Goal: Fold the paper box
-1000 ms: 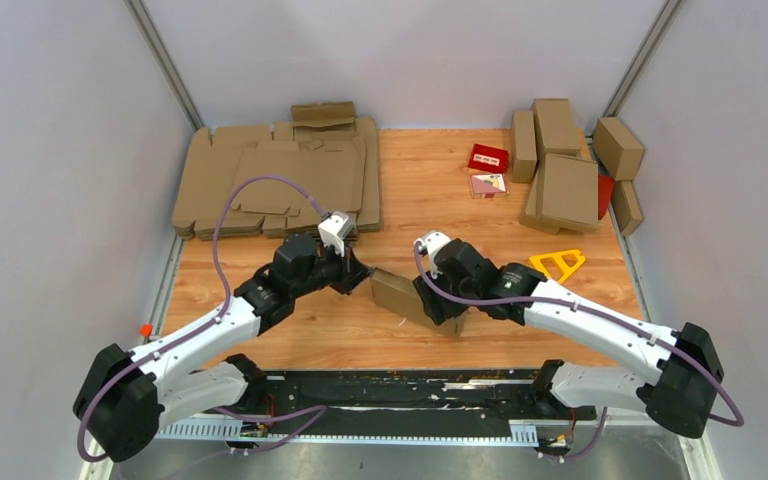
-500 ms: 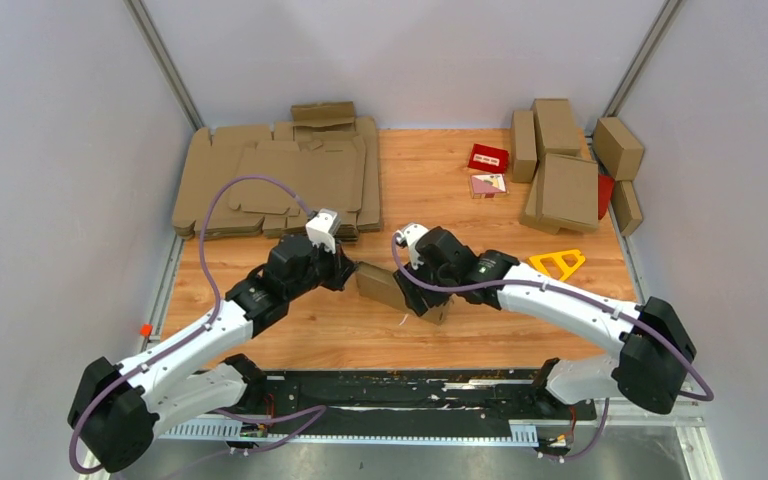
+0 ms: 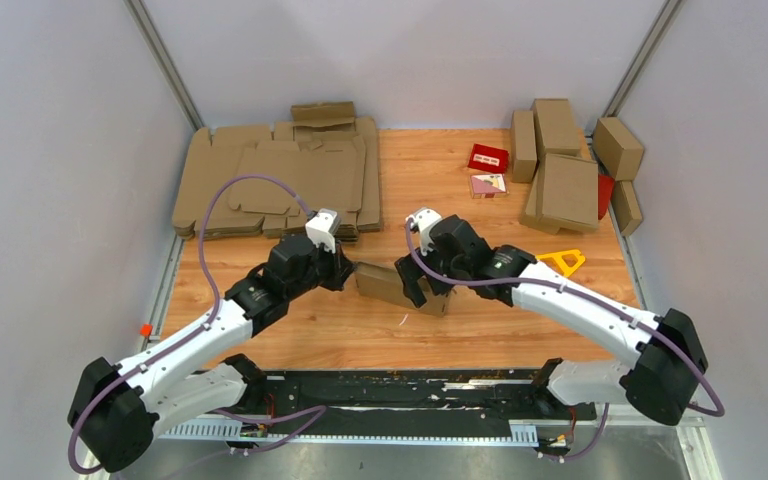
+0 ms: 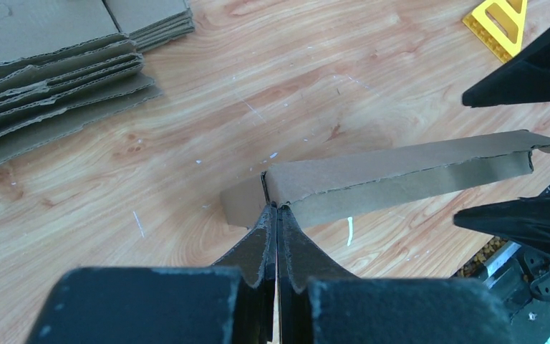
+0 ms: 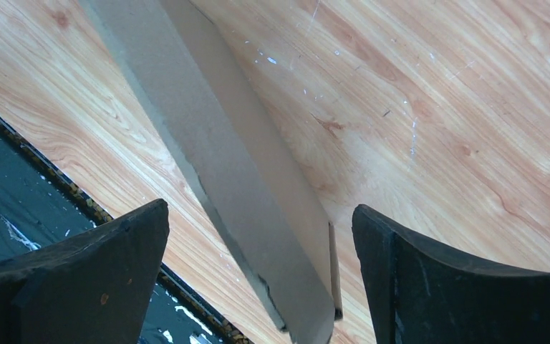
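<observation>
The paper box point(image 3: 385, 283) is a plain brown cardboard piece, folded into a narrow shape and held above the wooden table between the two arms. My left gripper point(image 3: 352, 270) is shut at its left corner. In the left wrist view the fingertips point(image 4: 277, 206) pinch the box point(image 4: 401, 168) at a slit in its edge. My right gripper point(image 3: 422, 290) stands open astride the box's right end. The right wrist view shows the box point(image 5: 215, 143) running between that gripper's point(image 5: 259, 211) wide-apart fingers, touching neither.
A thick pile of flat brown blanks point(image 3: 280, 180) lies at the back left. Folded boxes point(image 3: 560, 170) are stacked at the back right, with a small red carton point(image 3: 488, 157) beside them. A yellow triangle point(image 3: 558, 263) lies behind the right arm. A black strip point(image 3: 400, 385) runs along the near edge.
Both arms carried the box a little to the left. The right gripper then opened wide and let go of the box's right end. The left gripper stayed shut.
</observation>
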Motion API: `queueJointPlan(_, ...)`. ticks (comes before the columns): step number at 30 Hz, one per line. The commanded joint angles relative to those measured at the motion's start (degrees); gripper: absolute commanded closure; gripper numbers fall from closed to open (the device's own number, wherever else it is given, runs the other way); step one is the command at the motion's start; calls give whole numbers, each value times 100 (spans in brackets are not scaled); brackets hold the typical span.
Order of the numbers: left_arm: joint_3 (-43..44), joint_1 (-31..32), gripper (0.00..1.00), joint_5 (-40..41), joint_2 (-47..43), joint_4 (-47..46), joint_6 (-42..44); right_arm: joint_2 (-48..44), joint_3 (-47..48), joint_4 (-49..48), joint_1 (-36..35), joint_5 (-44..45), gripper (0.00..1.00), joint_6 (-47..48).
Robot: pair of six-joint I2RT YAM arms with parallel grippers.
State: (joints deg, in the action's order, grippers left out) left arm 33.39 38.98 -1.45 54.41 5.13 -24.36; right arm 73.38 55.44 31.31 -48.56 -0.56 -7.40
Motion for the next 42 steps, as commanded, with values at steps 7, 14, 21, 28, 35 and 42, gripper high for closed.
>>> queueJointPlan(7, 160, 13, 100, 10, 119, 33, -34, -938, -145, 525, 14, 462, 0, -245)
queueJointPlan(14, 159, 13, 100, -4, 108, 40, -43, -1467, -301, 711, 13, 572, 0, -391)
queueJointPlan(21, 125, 13, 100, -13, 57, 58, -51, -1946, -248, 1076, 13, 694, 0, -488)
queueJointPlan(28, 92, 13, 100, -39, 30, 29, -68, -2474, -370, 1278, 13, 1366, 0, -1023)
queueJointPlan(35, 75, 13, 100, -39, 9, 11, -76, -3018, -705, 1022, 17, 1492, 6, -1186)
queueJointPlan(42, 97, 13, 100, -40, 1, 58, -61, -2698, -680, 1124, 19, 1065, 29, -960)
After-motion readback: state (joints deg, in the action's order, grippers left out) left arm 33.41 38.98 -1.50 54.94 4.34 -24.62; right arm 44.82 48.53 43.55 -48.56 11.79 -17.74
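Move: The paper box stands on its long edge, and its right end is about 4 cm to the right of the open right hand, 2 cm back and 3 cm lower. The left hand has that same end some 18 cm to its right and 6 cm back, 4 cm down. From the right hand, the yellow triangle sits roughly 26 cm right and 8 cm ahead, and the small pink box 13 cm right and 25 cm ahead. The box's upper left corner stays pinched in the shut left fingers, which hold still. The wide-open right hand, straddling the box, backs off along it to the right by about 9 cm, rising some 5 cm and drawing back a little, past the right end. It turns clockwise about 15 degrees, and its fingers begin to close at the finish, down to three quarters open. ##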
